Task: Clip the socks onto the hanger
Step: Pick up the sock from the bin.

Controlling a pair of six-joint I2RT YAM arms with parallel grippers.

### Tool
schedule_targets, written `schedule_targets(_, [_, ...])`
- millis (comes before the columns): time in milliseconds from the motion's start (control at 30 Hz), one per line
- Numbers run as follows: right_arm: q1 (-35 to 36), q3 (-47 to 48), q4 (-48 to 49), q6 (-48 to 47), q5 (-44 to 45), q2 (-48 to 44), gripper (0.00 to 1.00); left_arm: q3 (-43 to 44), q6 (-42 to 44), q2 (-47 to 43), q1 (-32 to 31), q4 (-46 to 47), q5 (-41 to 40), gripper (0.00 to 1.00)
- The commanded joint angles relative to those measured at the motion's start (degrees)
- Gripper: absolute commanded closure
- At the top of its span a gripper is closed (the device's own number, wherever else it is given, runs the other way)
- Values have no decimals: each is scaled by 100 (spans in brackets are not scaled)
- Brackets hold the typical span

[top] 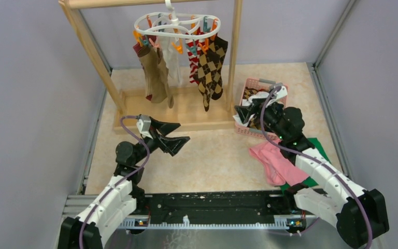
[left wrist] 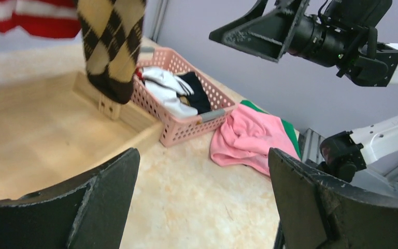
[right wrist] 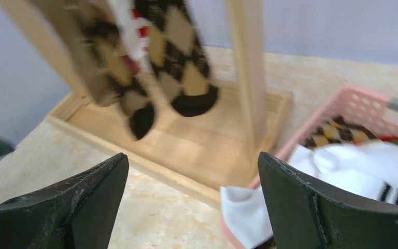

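The white hanger (top: 176, 26) hangs from the wooden rack with several socks clipped on: a brown sock (top: 154, 72), a white one (top: 175, 65), a red-white striped one (top: 193, 62) and an argyle sock (top: 211, 67). More socks lie in the pink basket (top: 261, 83); a white sock (right wrist: 352, 166) droops over its near rim and an argyle sock (right wrist: 337, 135) lies behind it. My right gripper (top: 243, 116) (right wrist: 193, 161) hovers open at the basket's left edge, holding nothing. My left gripper (top: 183, 132) (left wrist: 203, 155) stands open and empty over the table in front of the rack base.
The wooden rack (top: 233, 62) has a flat base tray (right wrist: 186, 140) and an upright post (right wrist: 246, 72) close to the basket. A pink cloth (top: 277, 161) on a green cloth (top: 316, 148) lies under the right arm. Grey walls enclose the table.
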Motion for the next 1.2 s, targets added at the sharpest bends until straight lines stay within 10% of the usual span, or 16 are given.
schedule_targets(0, [-221,-58,-358,510,1470,84,6,-533,-795,178,-19,1211,-364,1])
schedule_targets(467, [-1142,447,-294,2105,2137,2234,42,-433,-1131,827,-10,1054,-546,1])
schedule_targets(933, [-1138,622,11,1786,2111,3041,53,-523,-908,310,-10,598,-731,2])
schedule_targets(1167, [-1142,546,20,1514,2355,2823,87,-527,-911,302,-10,583,-712,2])
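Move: The striped white sock in the pink basket lies about 11 cm ahead of the right hand, 11 cm to its right and 18 cm below it. The other white sock is about 7 cm to the left of the striped one and 3 cm nearer; the navy sock is some 6 cm to its right and 2 cm nearer, and the argyle sock about 7 cm beyond it. From the left hand the striped sock is roughly 18 cm ahead and 37 cm right, 17 cm lower. Swinging forward and to the right over the basket, the right hand turns clockwise some 35 degrees and tips downward, then goes on mostly down, about 18 cm in all, into the basket. Its fingers half close on the way and then pinch a fold of the striped white sock. The empty left hand sinks about 5 cm, tipping down, and eases back up a little, still wide open. ##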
